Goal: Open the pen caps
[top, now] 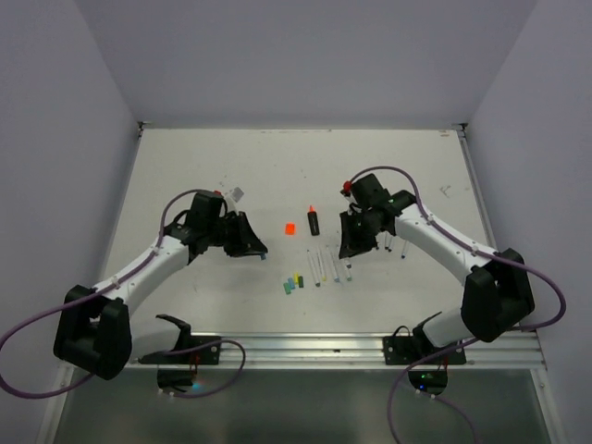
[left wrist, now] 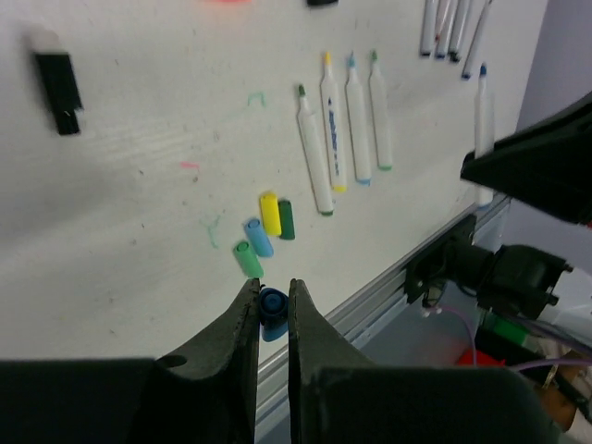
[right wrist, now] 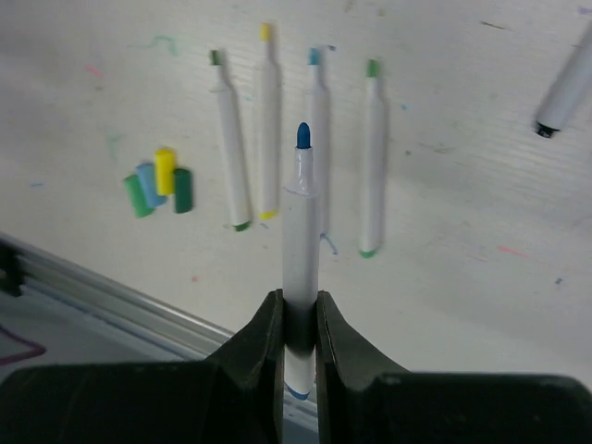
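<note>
My left gripper [left wrist: 273, 287] is shut on a blue pen cap [left wrist: 273, 314], held above the table, well in from its near edge. My right gripper [right wrist: 298, 301] is shut on a white pen [right wrist: 301, 231] whose bare blue tip [right wrist: 302, 136] points away from the wrist. Several loose pen caps [left wrist: 264, 231] in green, light blue, yellow and dark green lie in a cluster [top: 294, 281]. Beside them several uncapped white pens [left wrist: 344, 129] lie in a row [top: 326, 266]. In the top view the left gripper [top: 254, 248] hangs left of the cluster and the right gripper [top: 350, 242] hangs right of the row.
A black marker [top: 313, 222] with an orange tip and an orange cap [top: 289, 228] lie at mid-table. More pens [top: 396, 246] lie to the right of the right gripper. A small black object [left wrist: 60, 88] lies further left. A metal rail [top: 305, 350] borders the near edge.
</note>
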Controlling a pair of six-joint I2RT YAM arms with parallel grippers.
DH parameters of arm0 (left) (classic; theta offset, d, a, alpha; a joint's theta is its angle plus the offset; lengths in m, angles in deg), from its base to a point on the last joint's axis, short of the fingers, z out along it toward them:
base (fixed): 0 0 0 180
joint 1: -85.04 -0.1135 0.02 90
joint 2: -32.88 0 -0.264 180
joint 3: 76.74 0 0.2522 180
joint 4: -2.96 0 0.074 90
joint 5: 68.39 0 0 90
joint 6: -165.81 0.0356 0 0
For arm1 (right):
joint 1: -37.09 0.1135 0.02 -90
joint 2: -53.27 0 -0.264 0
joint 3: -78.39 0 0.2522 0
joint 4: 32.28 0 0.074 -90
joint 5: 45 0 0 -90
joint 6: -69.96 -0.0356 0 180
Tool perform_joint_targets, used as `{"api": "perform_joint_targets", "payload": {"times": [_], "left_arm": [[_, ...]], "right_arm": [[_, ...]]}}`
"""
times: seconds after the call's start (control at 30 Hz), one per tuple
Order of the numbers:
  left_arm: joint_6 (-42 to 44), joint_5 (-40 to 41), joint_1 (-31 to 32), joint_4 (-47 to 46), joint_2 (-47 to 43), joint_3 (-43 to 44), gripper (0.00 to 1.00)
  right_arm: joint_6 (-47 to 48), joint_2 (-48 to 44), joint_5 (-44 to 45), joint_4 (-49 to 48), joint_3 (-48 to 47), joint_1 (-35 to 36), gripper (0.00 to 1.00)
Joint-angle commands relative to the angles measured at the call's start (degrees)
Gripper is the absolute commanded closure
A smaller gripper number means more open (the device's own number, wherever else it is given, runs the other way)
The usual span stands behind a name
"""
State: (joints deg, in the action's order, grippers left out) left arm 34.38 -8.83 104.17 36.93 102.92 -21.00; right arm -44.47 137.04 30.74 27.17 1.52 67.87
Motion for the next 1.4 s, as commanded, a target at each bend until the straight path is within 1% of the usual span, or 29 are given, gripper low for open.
{"api": "perform_joint_targets", "payload": {"times": [0.0, 0.07, 0.17, 0.33, 0.43, 0.6, 0.67, 0.73, 0.87, 0.93, 0.97, 1.0, 1.03, 1.07, 1.1, 1.17, 1.23, 1.27, 1.33, 1.37], "left_arm": [[-0.75, 4.15, 6.86, 1.15, -0.26, -2.15, 1.00], [-1.89, 6.34, 11.07, 0.80, 1.14, -2.51, 1.00], [-2.16, 8.20, 14.08, 0.10, 3.16, -3.65, 1.00], [-2.08, 9.60, 14.96, -0.61, 5.89, -6.29, 1.00], [-2.08, 10.22, 15.58, -2.18, 7.30, -7.52, 1.00], [-1.72, 10.31, 15.93, -3.42, 10.11, -7.79, 0.99], [-1.64, 10.31, 16.11, -3.77, 11.16, -7.96, 0.95], [-1.72, 10.48, 16.28, -4.21, 11.70, -8.22, 0.94], [-2.16, 10.75, 16.37, -4.82, 12.66, -9.10, 0.89], [-2.51, 11.01, 16.37, -5.00, 12.66, -9.63, 0.84], [-2.69, 11.19, 16.46, -4.91, 12.66, -9.63, 0.79], [-2.69, 11.27, 16.37, -4.91, 12.58, -9.72, 0.79], [-2.78, 11.54, 16.37, -4.83, 12.58, -9.63, 0.77], [-2.78, 11.71, 16.37, -4.74, 12.49, -9.63, 0.73], [-2.78, 11.89, 16.37, -4.65, 12.40, -9.55, 0.72], [-2.78, 12.24, 16.37, -4.39, 12.14, -9.46, 0.69], [-2.69, 12.33, 16.46, -4.12, 12.14, -9.37, 0.66], [-2.69, 12.42, 16.37, -4.04, 12.05, -9.19, 0.62], [-2.60, 12.77, 16.46, -3.60, 11.53, -9.11, 0.59], [-2.60, 12.94, 16.37, -3.42, 11.26, -8.84, 0.56]], "right_arm": [[5.17, -0.19, 11.25, 3.35, 2.11, -0.64, 1.00], [6.49, 1.30, 12.76, 3.09, 2.46, -0.73, 1.00], [7.46, 4.47, 14.09, 1.86, 2.47, -1.08, 1.00], [8.43, 9.30, 16.63, 0.01, 1.50, -1.25, 1.00], [9.13, 10.71, 16.99, -1.22, 1.59, -1.34, 1.00], [9.92, 12.91, 14.44, -3.32, 2.11, -1.43, 1.00], [9.84, 13.44, 12.60, -3.59, 2.03, -1.43, 1.00], [9.92, 14.32, 10.75, -3.85, 2.03, -1.43, 0.97], [10.10, 15.28, 9.87, -4.30, 2.38, -1.43, 0.91], [10.01, 15.90, 9.34, -4.38, 2.47, -1.43, 0.88], [10.10, 15.99, 9.34, -4.47, 2.55, -1.43, 0.87], [10.01, 15.99, 9.17, -4.47, 2.56, -1.43, 0.83], [9.92, 15.99, 8.82, -4.56, 2.64, -1.43, 0.80], [9.92, 16.08, 8.64, -4.56, 2.56, -1.43, 0.78], [9.75, 15.90, 8.46, -4.65, 2.47, -1.43, 0.75], [9.57, 15.64, 7.94, -4.56, 2.64, -1.43, 0.71], [9.31, 15.38, 7.41, -4.56, 2.64, -1.43, 0.68], [9.05, 15.29, 6.97, -4.65, 2.82, -1.43, 0.66], [8.61, 14.76, 6.35, -5.00, 2.99, -1.43, 0.65], [8.34, 13.98, 6.18, -5.00, 3.08, -1.43, 0.64]]}}
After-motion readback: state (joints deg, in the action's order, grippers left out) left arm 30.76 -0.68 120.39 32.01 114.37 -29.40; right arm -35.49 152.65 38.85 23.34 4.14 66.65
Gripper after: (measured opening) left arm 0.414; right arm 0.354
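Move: The left gripper, holding the dark blue cap, has its drop spot at the near end of the cap row, about 8 cm back, 2 cm right and 11 cm below; the green cap lies 6 cm back and 3 cm right, the light blue cap 5 back and 4 right. For the right gripper, holding the blue pen, the free spot is roughly 2 cm ahead, 4 cm right and 10 cm down, with the green pen 4 ahead and 2 right, and the light blue pen 3 ahead and 1 left. Bring the left gripper back and down, about 10 cm lower and a little right, to set the dark blue cap beside the green cap, steepening the fingers by some 20 degrees. Meanwhile lower the right gripper about 9 cm and shift it right to the table beside the green pen, fingers tipping nearer vertical. Then open both grippers and release the cap and pen. ##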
